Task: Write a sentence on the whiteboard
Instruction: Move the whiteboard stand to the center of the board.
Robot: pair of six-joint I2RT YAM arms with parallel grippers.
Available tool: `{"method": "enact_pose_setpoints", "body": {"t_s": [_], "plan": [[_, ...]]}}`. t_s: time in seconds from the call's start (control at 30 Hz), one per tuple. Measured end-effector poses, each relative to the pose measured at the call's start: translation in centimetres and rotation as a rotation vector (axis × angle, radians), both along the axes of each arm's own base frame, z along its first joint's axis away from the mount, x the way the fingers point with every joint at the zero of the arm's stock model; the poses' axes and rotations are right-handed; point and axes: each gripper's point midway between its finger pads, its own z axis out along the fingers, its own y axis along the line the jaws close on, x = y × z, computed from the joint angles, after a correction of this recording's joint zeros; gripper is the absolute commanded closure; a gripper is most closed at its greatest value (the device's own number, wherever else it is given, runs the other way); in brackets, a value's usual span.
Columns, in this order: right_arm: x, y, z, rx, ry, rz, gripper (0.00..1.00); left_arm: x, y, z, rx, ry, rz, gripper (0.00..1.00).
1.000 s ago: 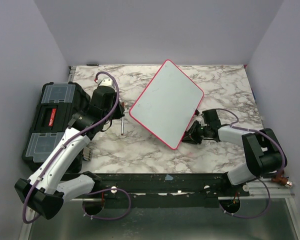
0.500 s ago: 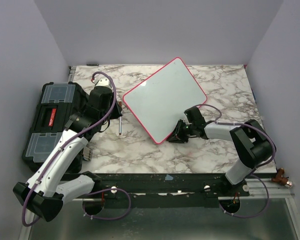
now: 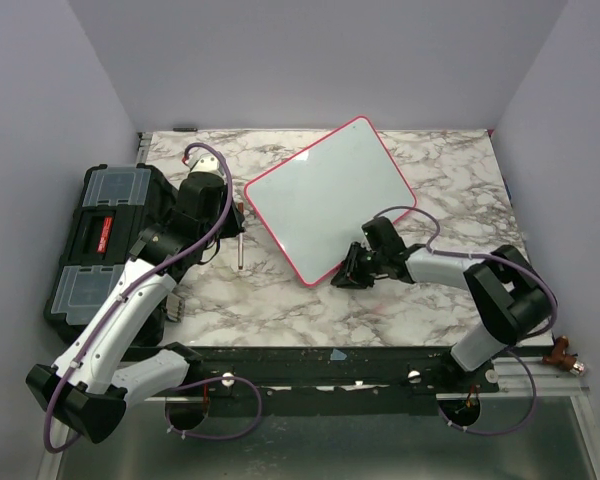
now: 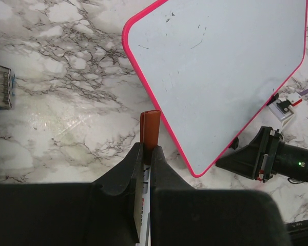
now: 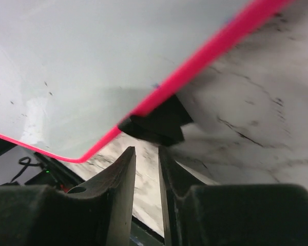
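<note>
The whiteboard (image 3: pixel 330 195) lies flat on the marble, a pale surface in a red-pink frame, turned at an angle. No sentence shows on it, only a few faint specks (image 4: pixel 195 43). My left gripper (image 4: pixel 148 148) is shut on a marker with a reddish-brown cap (image 4: pixel 150 127). It hovers just left of the board's left edge (image 3: pixel 239 240). My right gripper (image 3: pixel 346 277) sits low at the board's near corner. Its jaws (image 5: pixel 146 149) stand slightly apart with only marble between them. The pink edge and a black block (image 5: pixel 156 123) under it lie just beyond the tips.
A black toolbox (image 3: pixel 105 235) with clear-lidded trays stands at the left edge beside the left arm. A small striped block (image 4: pixel 0 84) lies on the marble left of the marker. Lilac walls close off the back and both sides.
The whiteboard has turned clockwise in the top view, its near corner swinging left. My right gripper went left with that corner and its jaws parted a little. The left arm barely moved.
</note>
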Motion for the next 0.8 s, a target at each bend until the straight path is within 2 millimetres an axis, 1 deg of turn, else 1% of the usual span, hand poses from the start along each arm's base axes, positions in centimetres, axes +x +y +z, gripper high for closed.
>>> {"method": "enact_pose_setpoints", "body": {"t_s": [0.1,0.13,0.23,0.37,0.5,0.53,0.6,0.67,0.8], "plan": [[-0.6,-1.3,0.1,-0.047,-0.017,-0.01,0.68,0.0,0.0,0.0,-0.004,0.001,0.001,1.0],[-0.9,-1.8,0.1,-0.063,-0.02,-0.014,0.65,0.0,-0.1,0.0,-0.007,0.002,0.001,1.0],[-1.9,-3.1,0.3,-0.104,-0.027,-0.021,0.48,0.0,-0.1,0.0,-0.013,0.003,0.003,1.0],[-2.9,-4.6,1.0,-0.148,-0.051,-0.013,0.35,0.0,-0.3,0.1,-0.029,0.007,0.007,1.0],[-4.8,-6.3,1.9,-0.171,-0.087,0.015,0.3,-0.1,-0.6,0.7,-0.069,-0.004,0.013,1.0],[-5.0,-6.5,2.5,-0.167,-0.106,0.024,0.29,-0.2,-0.7,1.0,-0.089,-0.011,0.017,1.0],[-4.8,-6.3,4.2,-0.137,-0.173,0.041,0.26,-0.3,-0.9,1.7,-0.131,-0.025,0.026,1.0],[-4.5,-6.0,6.2,-0.096,-0.248,0.052,0.24,-0.5,-1.1,2.2,-0.172,-0.027,0.034,1.0],[-3.5,-4.9,10.8,0.013,-0.399,0.054,0.23,-0.7,-2.0,3.2,-0.262,-0.015,0.042,1.0]]}}
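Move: The whiteboard's middle lies about 24 cm ahead of the right hand, 2 cm to its left and roughly level in height; the nearer black clip on its near edge is some 4 cm ahead and 1 cm to the right. The farther clip stands about 19 cm ahead and 18 cm right of the hand. From the left hand, still gripping the marker, the whiteboard's middle is some 13 cm ahead, 25 cm right and 22 cm below. Opening, the right hand retreats right and back about 8 cm from the whiteboard, then rises 9; left raises marker. ##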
